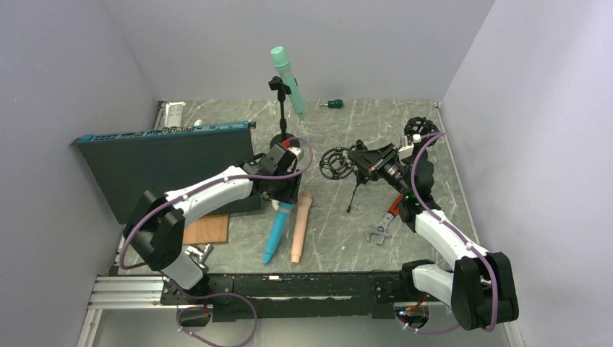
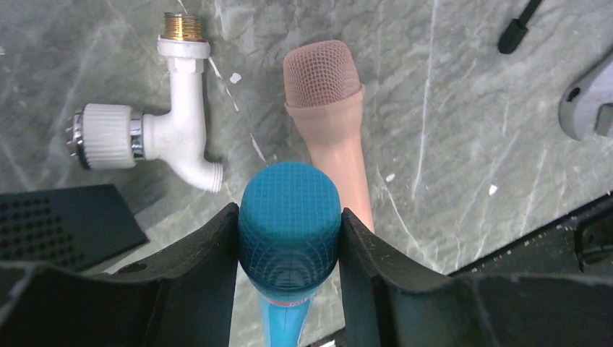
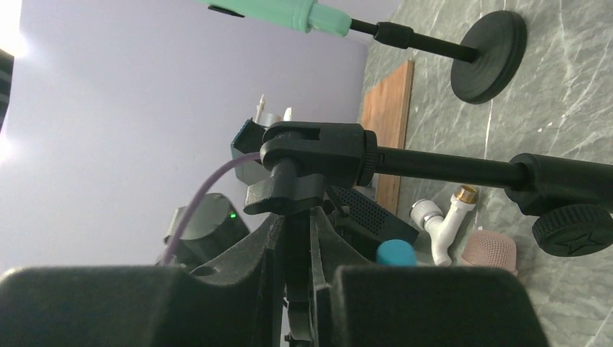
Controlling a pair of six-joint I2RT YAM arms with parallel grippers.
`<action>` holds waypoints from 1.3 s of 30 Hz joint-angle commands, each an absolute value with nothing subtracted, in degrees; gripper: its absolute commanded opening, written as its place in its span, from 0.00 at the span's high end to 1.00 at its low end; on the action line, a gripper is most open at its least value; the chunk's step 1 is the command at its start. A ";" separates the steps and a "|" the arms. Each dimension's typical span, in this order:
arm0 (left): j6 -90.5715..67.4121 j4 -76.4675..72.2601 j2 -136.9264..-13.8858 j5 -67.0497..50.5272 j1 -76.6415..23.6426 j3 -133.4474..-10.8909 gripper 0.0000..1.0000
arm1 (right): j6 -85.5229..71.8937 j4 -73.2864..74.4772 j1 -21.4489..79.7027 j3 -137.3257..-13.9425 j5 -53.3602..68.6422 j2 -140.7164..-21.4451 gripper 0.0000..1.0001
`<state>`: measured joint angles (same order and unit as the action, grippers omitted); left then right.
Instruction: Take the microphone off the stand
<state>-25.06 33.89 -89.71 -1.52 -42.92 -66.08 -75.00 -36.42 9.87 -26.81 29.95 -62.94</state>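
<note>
A green microphone [image 1: 288, 79] sits clipped in a tall black stand [image 1: 282, 119] at the back centre; it also shows in the right wrist view [image 3: 289, 11] above the stand's round base [image 3: 488, 54]. My left gripper [image 1: 283, 194] is shut on the head of a blue microphone [image 2: 289, 217], which it holds up off the table [image 1: 277, 235]. A tan microphone [image 1: 301, 228] lies beside it. My right gripper [image 1: 377, 165] is shut on the black tripod stand [image 3: 318, 152] that carries an empty shock-mount ring [image 1: 334, 163].
A dark blue panel [image 1: 166, 163] stands at the left, with a wood board [image 1: 206, 228] in front of it. A white plastic tap [image 2: 159, 130] lies near the blue microphone. A wrench [image 1: 379, 231] and a green-handled screwdriver [image 1: 334, 103] lie on the table.
</note>
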 commanded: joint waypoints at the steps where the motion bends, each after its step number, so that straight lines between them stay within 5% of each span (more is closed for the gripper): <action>1: -28.07 23.79 -92.22 -0.19 -42.73 -64.29 1.00 | -73.06 -28.14 9.96 -23.33 30.85 -62.70 1.00; 12: -32.51 14.71 -98.42 2.34 -41.01 -62.78 0.98 | -71.71 -25.01 9.87 -23.63 30.66 -60.90 1.00; 20: -30.34 15.36 -95.18 2.04 -40.94 -62.30 0.42 | -72.20 -26.31 9.92 -23.97 30.99 -62.26 1.00; 25: -28.56 16.97 -87.41 1.29 -40.91 -61.11 0.19 | -73.53 -29.09 10.02 -23.84 33.01 -63.85 1.00; 30: -26.19 19.67 -79.04 -2.94 -40.91 -61.18 0.05 | -74.35 -30.24 10.27 -24.81 34.03 -64.18 1.00; 39: -25.12 18.34 -65.09 -18.00 -40.92 -63.50 0.01 | -79.33 -37.84 13.69 -27.83 34.52 -69.32 1.00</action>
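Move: The left hand still grips the blue microphone by its head. Its landing spot, bare table just left of the peach microphone, lies about 4 cm ahead, 1 cm right and 7 cm below. The peach microphone's middle is about 4 cm back and 4 cm right; the white tap stands some 6 cm ahead and 4 cm left, both roughly 7 cm below. From the right hand, that spot is about 3 cm back, 18 cm left and 20 cm down. Down and forward goes the left hand, sinking about 5 cm with a slight counter-clockwise turn to lay the blue microphone beside the peach one. There its fingers open wide and let go, and the hand climbs steeply, some 19 cm, drawing back a little while the fingertips swing about 30 degrees outward, forward and to the right. ##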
